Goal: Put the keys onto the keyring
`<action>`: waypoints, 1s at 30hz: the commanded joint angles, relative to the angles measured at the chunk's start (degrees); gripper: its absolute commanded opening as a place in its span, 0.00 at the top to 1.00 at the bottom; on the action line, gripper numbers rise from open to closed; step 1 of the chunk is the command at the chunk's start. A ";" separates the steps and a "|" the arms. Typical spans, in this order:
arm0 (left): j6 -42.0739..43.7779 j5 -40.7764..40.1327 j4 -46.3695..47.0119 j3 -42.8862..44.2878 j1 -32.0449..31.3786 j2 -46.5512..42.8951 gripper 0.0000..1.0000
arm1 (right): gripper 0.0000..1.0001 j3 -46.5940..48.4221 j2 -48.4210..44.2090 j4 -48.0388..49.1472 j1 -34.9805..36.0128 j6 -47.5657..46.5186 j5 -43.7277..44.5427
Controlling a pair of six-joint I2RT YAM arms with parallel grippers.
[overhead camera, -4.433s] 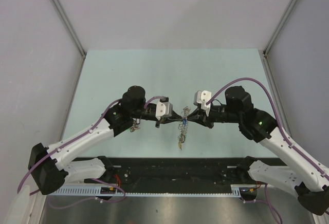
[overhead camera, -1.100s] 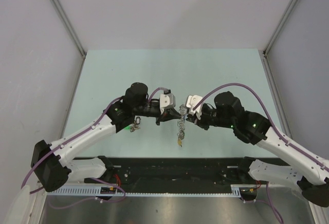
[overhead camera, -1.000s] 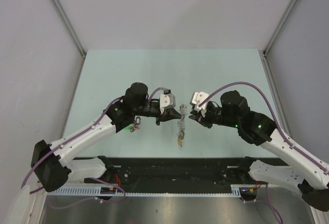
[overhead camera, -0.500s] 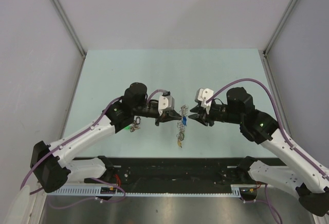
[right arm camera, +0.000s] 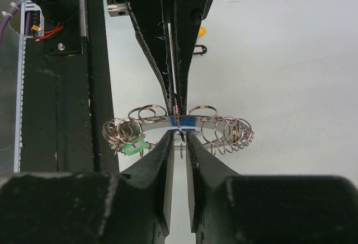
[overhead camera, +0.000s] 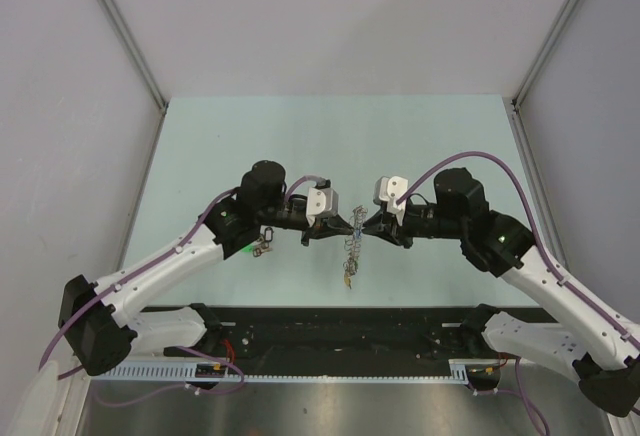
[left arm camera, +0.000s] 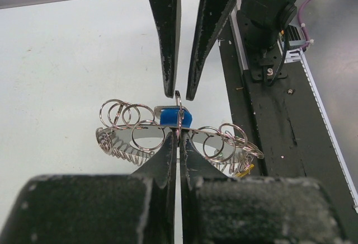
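The keyring (overhead camera: 351,248), a silver band fringed with small rings, hangs above the table from my left gripper (overhead camera: 349,228), which is shut on its top edge. In the left wrist view the left gripper (left arm camera: 179,134) pinches the keyring (left arm camera: 140,134) beside a blue tag (left arm camera: 169,117). My right gripper (overhead camera: 369,224) faces it, tip to tip. In the right wrist view the right gripper (right arm camera: 179,137) stands narrowly open, with a thin upright split ring between its tips and a small gap on each side. A green tag (right arm camera: 133,148) hangs on the keyring (right arm camera: 156,122).
Loose keys (overhead camera: 263,247) lie on the pale green table (overhead camera: 200,156) beside the left forearm. In the right wrist view they show as a yellow tag (right arm camera: 201,31). A black rail (overhead camera: 330,326) runs along the near edge. Grey walls close in the sides.
The right gripper drew back from the keyring and widened a little, then came in again and narrowed. The left gripper kept its hold and barely moved.
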 commanded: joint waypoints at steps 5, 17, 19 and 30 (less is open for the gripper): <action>0.93 3.22 3.31 1.20 0.32 -1.49 1.00 | 0.97 0.25 0.22 1.91 -0.23 -0.31 -1.80; 0.84 3.13 2.26 1.99 0.06 -0.61 1.00 | 1.00 0.69 0.92 3.31 0.30 0.04 -2.24; 0.84 2.61 1.99 2.16 -0.03 -0.52 1.00 | 1.00 0.95 1.27 3.31 0.65 -0.05 -2.16; 1.45 1.64 -0.29 3.04 -0.64 0.62 1.00 | 1.00 2.09 2.51 3.31 1.71 -0.49 -0.49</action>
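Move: The small wire ring that I'm about to pinch stands on the keyring, about 1 cm to the left of my right fingertips and 1 cm below them. The blue key sits just behind it, some 2 cm left and 2 cm down. The keyring's band hangs level left-right with the small ring, its middle about 3 cm back and 4 cm below my right hand. From my left fingertips, which grip at its foot, the small ring is about 1 cm right and 1 cm up. I shut my right fingers, a little open around the small ring, and pinch its near edge while the hand stays put. Then, holding that pinch, I ease the right hand about 1 cm left towards my left fingertips and about 1 cm down. My left hand keeps its shut grip on the ring's foot and sinks with it, a bit under 1 cm. ##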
